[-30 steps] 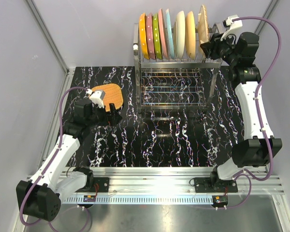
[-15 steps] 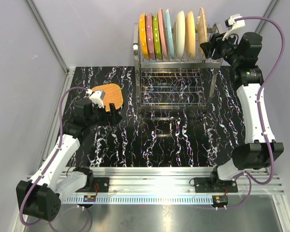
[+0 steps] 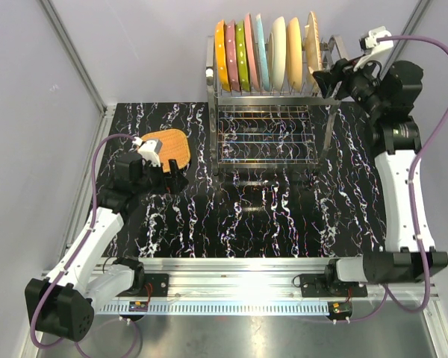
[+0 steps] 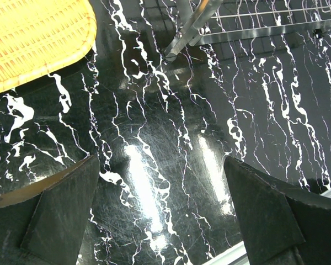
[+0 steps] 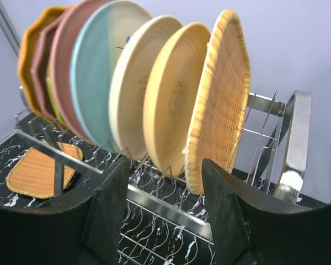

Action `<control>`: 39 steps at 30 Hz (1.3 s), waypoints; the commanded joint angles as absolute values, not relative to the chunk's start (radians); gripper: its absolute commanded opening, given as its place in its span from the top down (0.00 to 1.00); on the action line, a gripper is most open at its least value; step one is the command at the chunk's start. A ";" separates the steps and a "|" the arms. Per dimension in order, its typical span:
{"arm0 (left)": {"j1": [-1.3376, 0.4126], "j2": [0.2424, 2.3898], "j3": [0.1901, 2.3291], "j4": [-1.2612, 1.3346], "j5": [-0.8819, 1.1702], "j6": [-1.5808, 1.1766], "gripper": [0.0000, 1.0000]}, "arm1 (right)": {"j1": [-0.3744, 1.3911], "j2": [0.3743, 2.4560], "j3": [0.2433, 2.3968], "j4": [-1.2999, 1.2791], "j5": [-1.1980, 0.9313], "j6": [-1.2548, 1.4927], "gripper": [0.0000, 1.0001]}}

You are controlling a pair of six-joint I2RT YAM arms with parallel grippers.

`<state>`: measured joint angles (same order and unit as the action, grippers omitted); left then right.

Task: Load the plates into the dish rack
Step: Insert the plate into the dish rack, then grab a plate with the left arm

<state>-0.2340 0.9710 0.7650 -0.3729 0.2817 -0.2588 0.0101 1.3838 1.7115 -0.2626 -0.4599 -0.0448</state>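
Note:
Several plates stand upright in the top tier of the dish rack (image 3: pixel 211 97): orange (image 3: pixel 222 54), pink, lime-green, light blue, cream, tan (image 3: pixel 294 54) and a woven wicker one (image 3: pixel 312 39) at the right end. My right gripper (image 3: pixel 326 74) hangs open just right of the wicker plate (image 5: pixel 220 94), apart from it, with nothing between its fingers (image 5: pixel 107 204). Another wicker plate (image 3: pixel 169 148) lies flat on the table at the left. My left gripper (image 3: pixel 176 179) hovers wide open beside it, over bare tabletop (image 4: pixel 163 210).
The rack's steel end frame (image 5: pixel 297 138) stands right of the wicker plate, with free prongs between them. The rack's lower wire tier (image 3: pixel 265 134) holds nothing. A rack leg (image 4: pixel 190 27) shows ahead of the left gripper. Grey walls enclose the black marbled table (image 3: pixel 269 216).
My right gripper has opened wider and backed away to the right from the wicker plate, which stays standing in the rack. The left arm has not moved.

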 commanded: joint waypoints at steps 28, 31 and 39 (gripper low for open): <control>0.210 1.385 0.762 -0.134 0.090 -0.768 0.01 | 0.006 0.411 0.741 -0.213 -0.528 0.313 0.40; 0.247 1.501 0.778 -0.078 0.173 -0.822 0.01 | 0.005 0.374 0.726 -0.236 -0.520 0.311 0.40; 0.271 1.707 0.762 0.276 0.305 -0.904 0.02 | 0.006 0.344 0.698 -0.239 -0.519 0.321 0.39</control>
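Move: From the left gripper, the last wicker plate lies flat on the table about 16 cm ahead, 7 cm to the left and 16 cm below; the dish rack's near left foot stands some 10 cm ahead and 10 cm to the right, at table height. The already racked wicker plate is roughly 14 cm ahead and 3 cm left of the empty right gripper, about level. The table plate lies some 46 cm left of the right gripper, 2 cm ahead and 46 cm lower. Sweep the open left gripper about 16 cm left while sinking some 13 cm and swinging it 50 degrees counter-clockwise, then drive it forward low over the table to the left edge of the last wicker plate, fingers kept wide. Meanwhile pull the empty right gripper some 20 cm straight back from the rack, then lower it about 15 cm, fingers staying part open. ##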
